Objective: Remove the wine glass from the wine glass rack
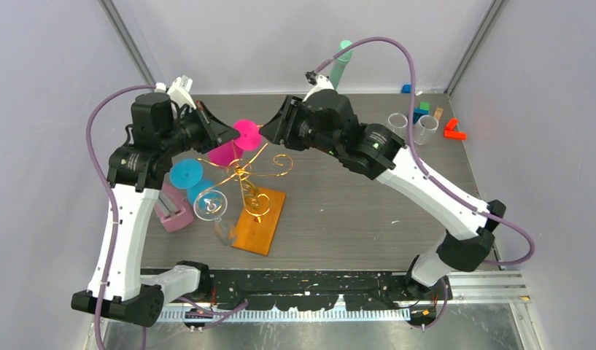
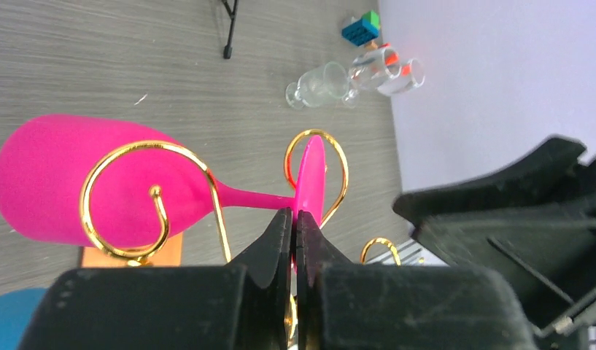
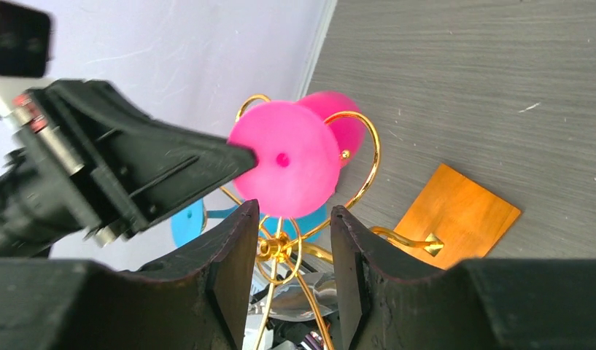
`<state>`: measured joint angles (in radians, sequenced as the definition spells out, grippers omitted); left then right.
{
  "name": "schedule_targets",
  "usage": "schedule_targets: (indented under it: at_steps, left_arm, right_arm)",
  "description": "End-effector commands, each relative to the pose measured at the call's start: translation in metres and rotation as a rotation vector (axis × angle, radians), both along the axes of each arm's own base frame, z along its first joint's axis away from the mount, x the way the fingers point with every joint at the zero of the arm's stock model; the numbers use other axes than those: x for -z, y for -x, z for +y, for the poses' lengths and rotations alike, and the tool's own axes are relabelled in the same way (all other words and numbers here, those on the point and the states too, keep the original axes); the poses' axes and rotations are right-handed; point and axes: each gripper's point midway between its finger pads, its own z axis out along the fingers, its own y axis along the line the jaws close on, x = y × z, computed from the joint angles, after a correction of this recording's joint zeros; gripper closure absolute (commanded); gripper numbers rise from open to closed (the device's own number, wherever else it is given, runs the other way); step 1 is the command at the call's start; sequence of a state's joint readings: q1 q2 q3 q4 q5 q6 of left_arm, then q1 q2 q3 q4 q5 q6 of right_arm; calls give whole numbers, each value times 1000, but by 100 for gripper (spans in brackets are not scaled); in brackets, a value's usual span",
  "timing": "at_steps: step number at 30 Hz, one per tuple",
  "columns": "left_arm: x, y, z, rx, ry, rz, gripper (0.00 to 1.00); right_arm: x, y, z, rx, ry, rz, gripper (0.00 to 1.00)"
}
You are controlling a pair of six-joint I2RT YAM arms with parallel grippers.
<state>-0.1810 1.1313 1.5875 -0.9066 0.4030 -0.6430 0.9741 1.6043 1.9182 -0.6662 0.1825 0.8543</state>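
A pink wine glass [image 1: 227, 152] hangs sideways on the gold wire wine glass rack [image 1: 245, 177], which stands on an orange base [image 1: 260, 219]. In the left wrist view its bowl [image 2: 54, 182] lies behind a gold curl [image 2: 127, 198], and its stem runs to the round foot [image 2: 311, 175]. My left gripper [image 2: 295, 216] is shut on the rim of that foot. My right gripper [image 3: 293, 215] is open just short of the foot's flat face [image 3: 284, 160], opposite the left fingers [image 3: 171, 157]. The two grippers meet at the foot from either side [image 1: 249, 134].
A blue glass [image 1: 185, 173] and a clear glass [image 1: 211, 205] also hang on the rack. A pink block [image 1: 174, 210] sits at the left. At the back right are a mint cylinder [image 1: 342, 62], two clear cups [image 1: 411, 124], an orange piece [image 1: 453, 131] and small blocks [image 1: 420, 109].
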Motion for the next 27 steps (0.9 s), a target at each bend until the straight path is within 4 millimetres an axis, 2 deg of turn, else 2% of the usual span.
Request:
schedule_targets:
  at_steps: [1,6,7,8,9,10,15,19,23,27]
  left_arm:
    - [-32,-22,0,-80,117,-115,100]
    - [-41,-40,6,-151,137,-169,100]
    - [-47,-44,5,-152,154,-195,100]
    - [-50,-47,4,-150,170,-210,100]
    - [-54,-49,2,-145,187,-223,100]
    - [-57,-52,-1,-138,203,-233,100]
    - [-79,-59,-19,-47,303,-269,100]
    - [-111,-45,-42,129,393,-342,100]
    - [-140,-28,-53,241,496,-392,100]
    - [-160,-16,-63,340,665,-368,100]
  right_arm:
    - [-63,7,-17,14,-176,-169,53]
    - [-76,14,-32,18,-208,-219,53]
    - [-71,15,-33,15,-201,-219,53]
    - [-78,18,-37,14,-218,-237,53]
    - [-73,18,-38,15,-210,-235,53]
    - [-78,20,-42,15,-221,-253,53]
    - [-69,21,-56,44,-190,-271,51]
    - [-67,22,-80,108,-180,-291,43]
    - [-66,19,-105,183,-164,-314,35]
    - [-55,8,-129,240,-149,-268,29]
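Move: The left fingers already pinch the pink wine glass by its foot, its tilted bowl still among the rack's hooks, the glass's middle about 5 cm below the fingers and 1 cm ahead. The rack's hub sits roughly 4 cm back, 2 cm right and 9 cm down; the near right hook is about 4 cm ahead, 6 cm right, 4 cm lower; the blue glass some 4 cm back, 11 cm left and 13 cm down. From the right hand the pink glass is about 7 cm left, 3 cm ahead and 4 cm lower. Keep the left gripper shut on the pink glass's foot and bring it forward about 6 cm, climbing ever faster, then swing it right while still rising, easing slightly back, some 10 cm up overall; roll the wrist's left side down and tip the fingers upward. Draw the empty right gripper up, then right, about 10 cm sideways away from the glass, opening it wider. ##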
